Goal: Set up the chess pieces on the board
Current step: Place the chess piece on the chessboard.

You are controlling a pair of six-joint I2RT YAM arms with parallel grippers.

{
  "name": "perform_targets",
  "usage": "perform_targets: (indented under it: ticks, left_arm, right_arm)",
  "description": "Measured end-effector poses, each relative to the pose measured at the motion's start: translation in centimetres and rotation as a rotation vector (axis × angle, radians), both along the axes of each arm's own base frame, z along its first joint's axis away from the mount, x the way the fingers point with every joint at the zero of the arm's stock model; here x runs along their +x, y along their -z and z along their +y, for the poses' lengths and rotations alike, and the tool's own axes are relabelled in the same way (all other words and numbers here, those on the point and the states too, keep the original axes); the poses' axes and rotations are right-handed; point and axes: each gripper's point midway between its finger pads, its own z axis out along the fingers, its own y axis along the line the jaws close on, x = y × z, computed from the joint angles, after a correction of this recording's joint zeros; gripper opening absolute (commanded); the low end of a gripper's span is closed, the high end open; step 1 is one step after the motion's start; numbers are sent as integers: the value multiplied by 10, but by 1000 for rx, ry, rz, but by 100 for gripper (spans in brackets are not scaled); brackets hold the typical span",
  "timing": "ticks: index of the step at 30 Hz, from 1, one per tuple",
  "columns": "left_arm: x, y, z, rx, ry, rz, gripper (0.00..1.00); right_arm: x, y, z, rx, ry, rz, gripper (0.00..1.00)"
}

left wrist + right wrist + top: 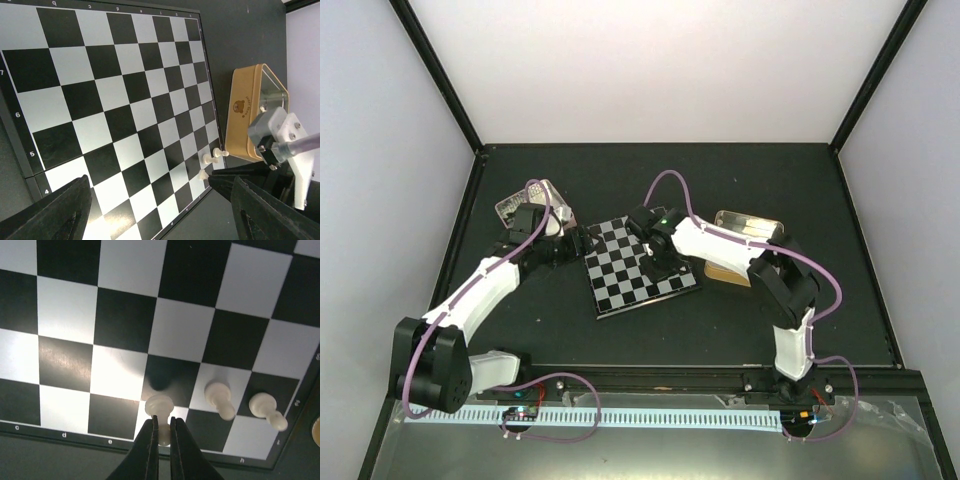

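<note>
The board (620, 290) lies flat mid-table, with black and silvery checks. My right gripper (162, 426) is shut on a cream-white pawn (161, 404), pinching its upper part over a white square by the board's near edge (120, 437). A soft shadow falls on the black square beyond it. Two more white pawns (219, 397) (264, 406) stand on the squares to its right. In the left wrist view the same three pawns (211, 160) sit at the board's near right corner. My left gripper (160, 200) hangs open at the board's left edge with nothing between its fingers (55, 210).
A tan square box (247, 115) with a shiny lid stands just past the board's right side, also visible in the top view as the tan box (725, 272). A pinkish tray (520, 205) sits behind the left arm. Black frame rails border the table.
</note>
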Motion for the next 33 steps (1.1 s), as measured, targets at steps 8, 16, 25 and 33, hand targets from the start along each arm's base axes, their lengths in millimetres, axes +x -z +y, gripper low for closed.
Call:
perform_targets:
  ticks: [8, 16, 25, 33]
  left_arm:
    - [1, 0, 1, -3, -3, 1, 78]
    - [1, -1, 1, -6, -1, 0, 78]
    - [0, -1, 0, -10, 3, 0, 78]
    - [-1, -2, -1, -17, 9, 2, 78]
  right_arm:
    - [7, 13, 6, -39, -33, 21, 5]
    - [8, 10, 3, -66, -47, 25, 16]
    - [7, 11, 3, -75, -49, 34, 23]
    - [12, -9, 9, -20, -11, -13, 24]
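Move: The right hand already holds a white pawn upright, just above the board. The dark square it is meant for lies about 1 cm ahead and 3 cm below. Two placed white pawns stand beyond that square on the right: the near one about 2 cm ahead and 2 cm right of the hand, the far one some 2 cm ahead and 5 cm right, both about 2 cm lower. From the idle left hand the square lies roughly 14 cm right, 8 cm back and 11 cm below. The right hand eases the pawn about 1 cm down and forward onto the dark square, opens, rises some 2 cm. ##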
